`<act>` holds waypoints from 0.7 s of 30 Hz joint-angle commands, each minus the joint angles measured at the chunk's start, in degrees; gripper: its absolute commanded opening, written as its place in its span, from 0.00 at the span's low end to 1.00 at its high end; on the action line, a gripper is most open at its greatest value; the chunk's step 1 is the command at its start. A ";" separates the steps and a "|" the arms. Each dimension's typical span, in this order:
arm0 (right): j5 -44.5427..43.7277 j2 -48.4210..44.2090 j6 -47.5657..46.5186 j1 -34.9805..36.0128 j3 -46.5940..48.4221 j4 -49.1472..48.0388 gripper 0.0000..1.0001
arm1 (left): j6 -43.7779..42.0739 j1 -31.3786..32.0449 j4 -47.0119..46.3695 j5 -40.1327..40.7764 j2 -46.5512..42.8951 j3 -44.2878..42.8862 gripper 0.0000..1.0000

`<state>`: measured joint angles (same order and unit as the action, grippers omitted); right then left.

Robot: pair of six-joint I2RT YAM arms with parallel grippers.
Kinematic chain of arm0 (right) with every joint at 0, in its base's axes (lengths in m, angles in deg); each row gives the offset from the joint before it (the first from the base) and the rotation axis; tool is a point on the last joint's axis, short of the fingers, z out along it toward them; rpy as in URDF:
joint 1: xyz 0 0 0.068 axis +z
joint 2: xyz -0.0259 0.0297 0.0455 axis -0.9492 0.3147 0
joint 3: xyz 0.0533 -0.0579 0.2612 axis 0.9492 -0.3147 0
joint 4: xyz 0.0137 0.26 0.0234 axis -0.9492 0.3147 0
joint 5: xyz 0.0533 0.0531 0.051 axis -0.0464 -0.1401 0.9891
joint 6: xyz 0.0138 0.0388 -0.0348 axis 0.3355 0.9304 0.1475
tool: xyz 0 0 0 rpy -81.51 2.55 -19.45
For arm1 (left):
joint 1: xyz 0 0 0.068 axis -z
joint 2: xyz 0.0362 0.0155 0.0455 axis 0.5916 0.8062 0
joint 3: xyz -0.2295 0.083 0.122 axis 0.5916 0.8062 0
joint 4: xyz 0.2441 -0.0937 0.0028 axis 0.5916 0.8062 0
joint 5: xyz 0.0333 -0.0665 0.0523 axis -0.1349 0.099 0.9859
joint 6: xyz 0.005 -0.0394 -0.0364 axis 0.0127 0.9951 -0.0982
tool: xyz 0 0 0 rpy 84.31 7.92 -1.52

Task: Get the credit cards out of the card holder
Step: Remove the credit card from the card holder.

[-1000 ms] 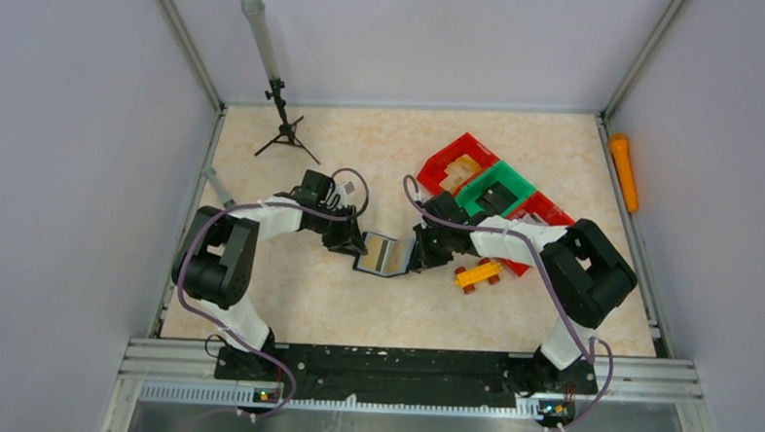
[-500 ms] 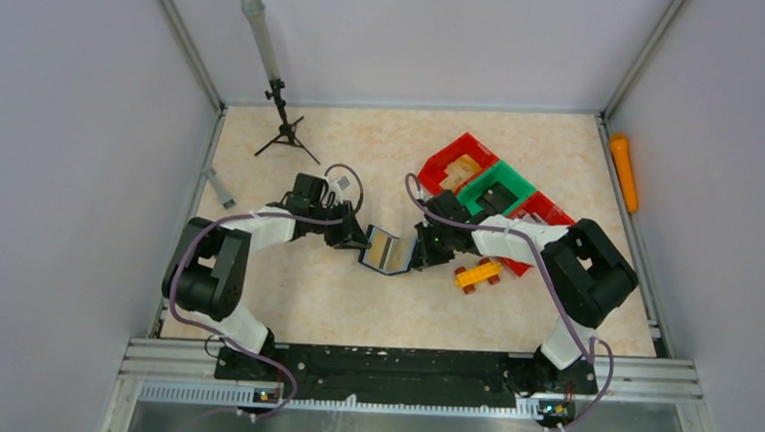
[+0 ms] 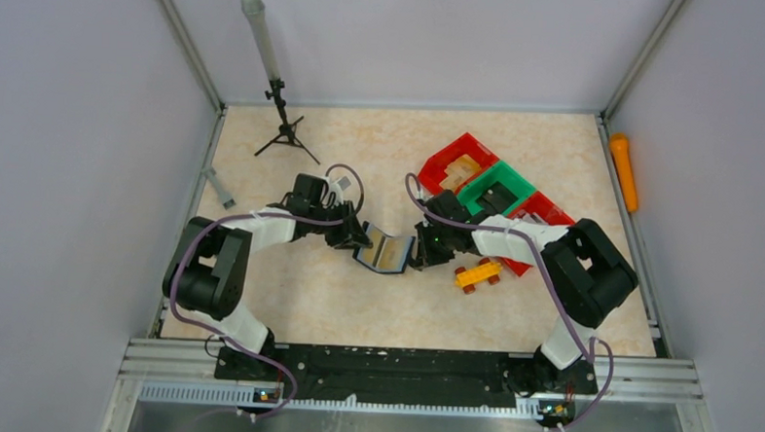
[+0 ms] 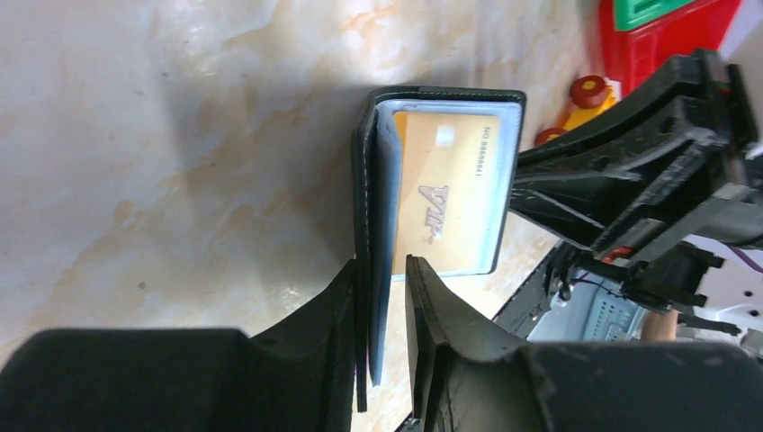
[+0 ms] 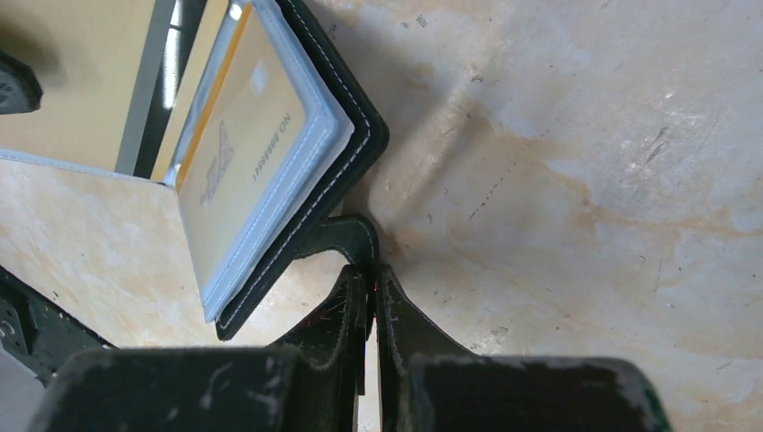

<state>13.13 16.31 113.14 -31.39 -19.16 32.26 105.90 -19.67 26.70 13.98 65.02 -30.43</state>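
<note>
The black card holder point(image 3: 385, 250) stands half open in a V between my two grippers at mid-table. A gold credit card point(image 4: 445, 180) marked VIP sits in a clear sleeve on its inner face, also seen in the right wrist view point(image 5: 238, 148). My left gripper point(image 3: 356, 240) straddles the holder's left cover and one sleeve point(image 4: 381, 261). Its jaws are narrow: the cover rests on the outer finger, and a slim gap shows at the inner one. My right gripper point(image 3: 418, 252) is shut point(image 5: 373, 270) on the holder's short strap tab point(image 5: 346, 236).
A yellow-orange toy brick car point(image 3: 478, 274) lies just right of the right gripper. Red bins point(image 3: 456, 159) and a green bin point(image 3: 497, 190) stand behind it. A small tripod point(image 3: 283, 124) is at the back left, an orange object point(image 3: 622, 170) along the right wall.
The holder already stood half open in a V a second ago. My left jaws narrowed around the holder's left cover. The right gripper kept its hold.
</note>
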 commanded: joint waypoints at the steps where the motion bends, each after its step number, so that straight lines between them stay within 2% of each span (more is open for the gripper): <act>1: -0.23 -1.84 -0.96 -0.37 0.23 -1.70 0.00 | -3.73 0.10 4.56 2.75 1.58 -2.35 0.29; 5: -1.28 -2.72 -1.06 -0.45 0.14 -1.51 0.00 | -4.71 0.10 4.76 2.16 2.01 -2.13 0.29; 7: -1.92 -3.24 -1.23 -0.64 0.27 -1.16 0.00 | -5.16 0.10 4.80 1.66 2.39 -2.13 0.25; 9: -3.53 -4.13 -1.67 -1.06 0.69 0.09 0.08 | -5.12 0.10 4.59 2.21 2.10 -1.83 0.14; 13: -7.37 -9.01 -2.18 -1.25 -0.01 0.93 0.22 | -3.01 -0.15 -0.06 2.04 -0.56 0.95 0.01; 18: -7.72 -17.14 -2.52 -1.24 -2.81 -3.87 0.39 | 0.30 -0.87 -7.74 -0.26 -5.01 4.34 0.00; 21: -2.15 -19.19 -3.16 -1.25 -4.49 -10.61 0.41 | 3.09 -1.60 -11.90 -0.97 -7.35 5.21 0.01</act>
<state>6.92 1.25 111.30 -32.19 -21.89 30.93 105.17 -20.15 24.65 15.24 62.31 -26.17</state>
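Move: The open card holder's middle lies about 4 cm to the right of my left hand, 2 cm back and 4 cm below, with its left flap already between my parted fingertips. Its strap is roughly 10 cm to this hand's right and 4 cm back. My right hand still pinches that strap; from it the card holder's middle is some 6 cm left and 2 cm ahead, the toy truck 13 cm right and 2 cm back, the green bin 14 cm ahead and 16 cm right. I slide my left hand about 2 cm down along the card holder's left flap, drifting a centimetre left and back, shut its fingers to pinch the flap, then start easing up. Only once the left fingers are closing do I open my right hand, let go of the strap and lift some 7 cm, a little forward and right, fingertips tilting forward about 15 degrees. ##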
